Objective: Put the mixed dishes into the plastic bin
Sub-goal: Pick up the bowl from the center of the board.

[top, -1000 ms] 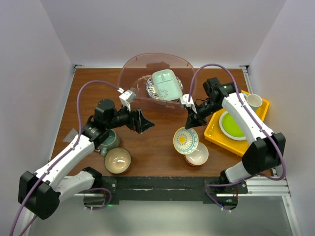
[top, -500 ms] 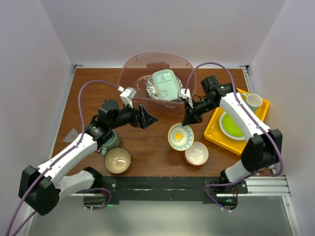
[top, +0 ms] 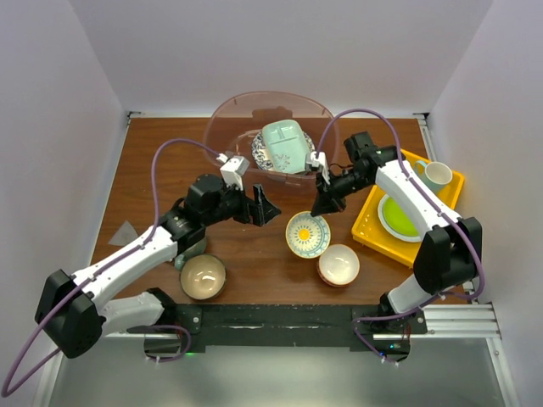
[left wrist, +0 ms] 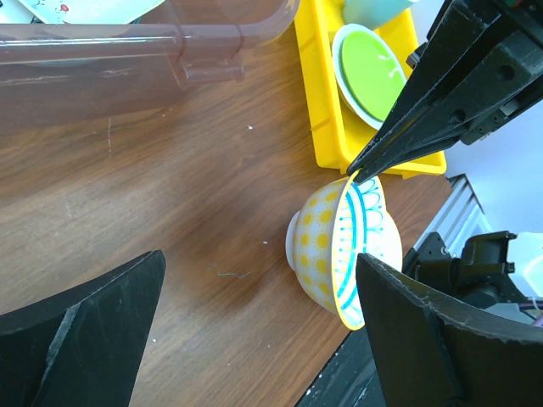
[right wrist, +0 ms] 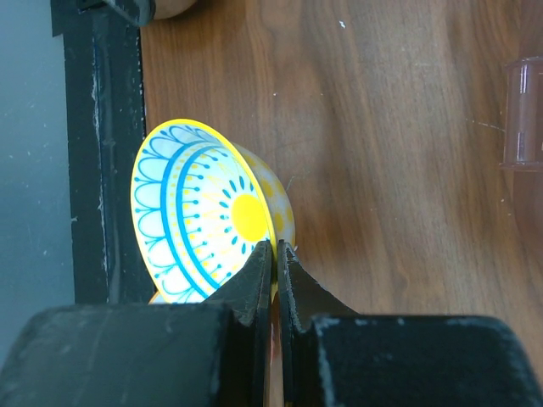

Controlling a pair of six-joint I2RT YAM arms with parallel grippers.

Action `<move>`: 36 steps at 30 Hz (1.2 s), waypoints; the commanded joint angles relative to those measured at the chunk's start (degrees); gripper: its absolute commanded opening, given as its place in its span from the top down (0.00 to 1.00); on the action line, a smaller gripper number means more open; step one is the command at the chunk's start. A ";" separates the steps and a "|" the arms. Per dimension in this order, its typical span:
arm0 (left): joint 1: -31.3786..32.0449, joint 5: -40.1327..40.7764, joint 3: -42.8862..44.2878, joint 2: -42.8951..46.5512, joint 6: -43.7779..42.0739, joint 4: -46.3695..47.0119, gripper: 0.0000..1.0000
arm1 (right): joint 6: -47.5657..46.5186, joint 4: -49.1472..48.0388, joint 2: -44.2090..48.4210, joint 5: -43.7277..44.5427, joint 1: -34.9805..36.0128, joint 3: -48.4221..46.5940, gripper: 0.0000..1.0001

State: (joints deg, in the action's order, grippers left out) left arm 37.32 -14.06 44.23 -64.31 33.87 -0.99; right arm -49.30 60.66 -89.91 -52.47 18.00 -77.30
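Note:
A small patterned bowl [top: 308, 235], yellow-dotted outside with blue lines and a yellow sun inside, hangs tipped on its side just above the table. My right gripper [top: 321, 210] is shut on its rim [right wrist: 274, 248]. My left gripper [top: 265, 206] stands open to the left of the bowl [left wrist: 344, 250], touching nothing. The plastic bin [top: 225, 127] at the back holds a mint square dish [top: 284, 146] on a blue-patterned plate [top: 261, 153]. A tan bowl [top: 203, 276] and a white bowl [top: 338, 264] sit near the front edge. A teal mug [top: 191, 242] is half hidden under my left arm.
A yellow tray [top: 369, 229] at the right holds a lime-green plate [top: 399, 216] and a pale mug [top: 434, 175]. The bin's near wall [left wrist: 170, 51] lies just behind both grippers. The table's black front rail [right wrist: 102, 170] runs well in front of the held bowl.
My right gripper has carried the patterned bowl left and back, away from the white bowl. My left gripper has swung right toward it, still open.

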 commanded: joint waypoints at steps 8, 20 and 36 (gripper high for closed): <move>6.09 10.80 6.48 -3.62 -1.35 -3.84 0.02 | 3.24 -3.01 0.00 -3.78 0.19 0.48 1.00; 12.68 17.66 11.13 -10.04 -1.78 -6.82 0.17 | 4.56 -4.24 0.35 -3.52 0.11 0.74 1.00; 18.84 25.75 18.96 -19.27 -6.71 -17.55 0.95 | 5.00 -4.77 0.44 -4.39 -0.42 0.83 1.00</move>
State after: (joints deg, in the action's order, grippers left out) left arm 55.46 8.14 60.07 -83.15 29.28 -16.25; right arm -44.69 56.23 -90.00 -52.84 18.00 -76.34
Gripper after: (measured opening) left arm 0.205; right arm 0.025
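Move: The patterned bowl, already held aloft by its rim in the right gripper, has its middle about 11 cm to the left gripper's right, 2 cm back and some 8 cm below it. From the right gripper that middle lies about 5 cm back, 3 cm left and 3 cm down. Counted from the left gripper, the white bowl on the table sits roughly 19 cm right and 15 cm back; the plastic bin is centred about 18 cm straight ahead; both are lower. Bring the left gripper right and down, about 6 cm each way, with a slight draw back, to the near left part of the patterned bowl's rim. Roll the hand some 20 degrees so its left side rises, and from midway close the wide-open fingers, fast at the end, with the rim between them. Keep the right gripper's pinch on the rim, almost still. ##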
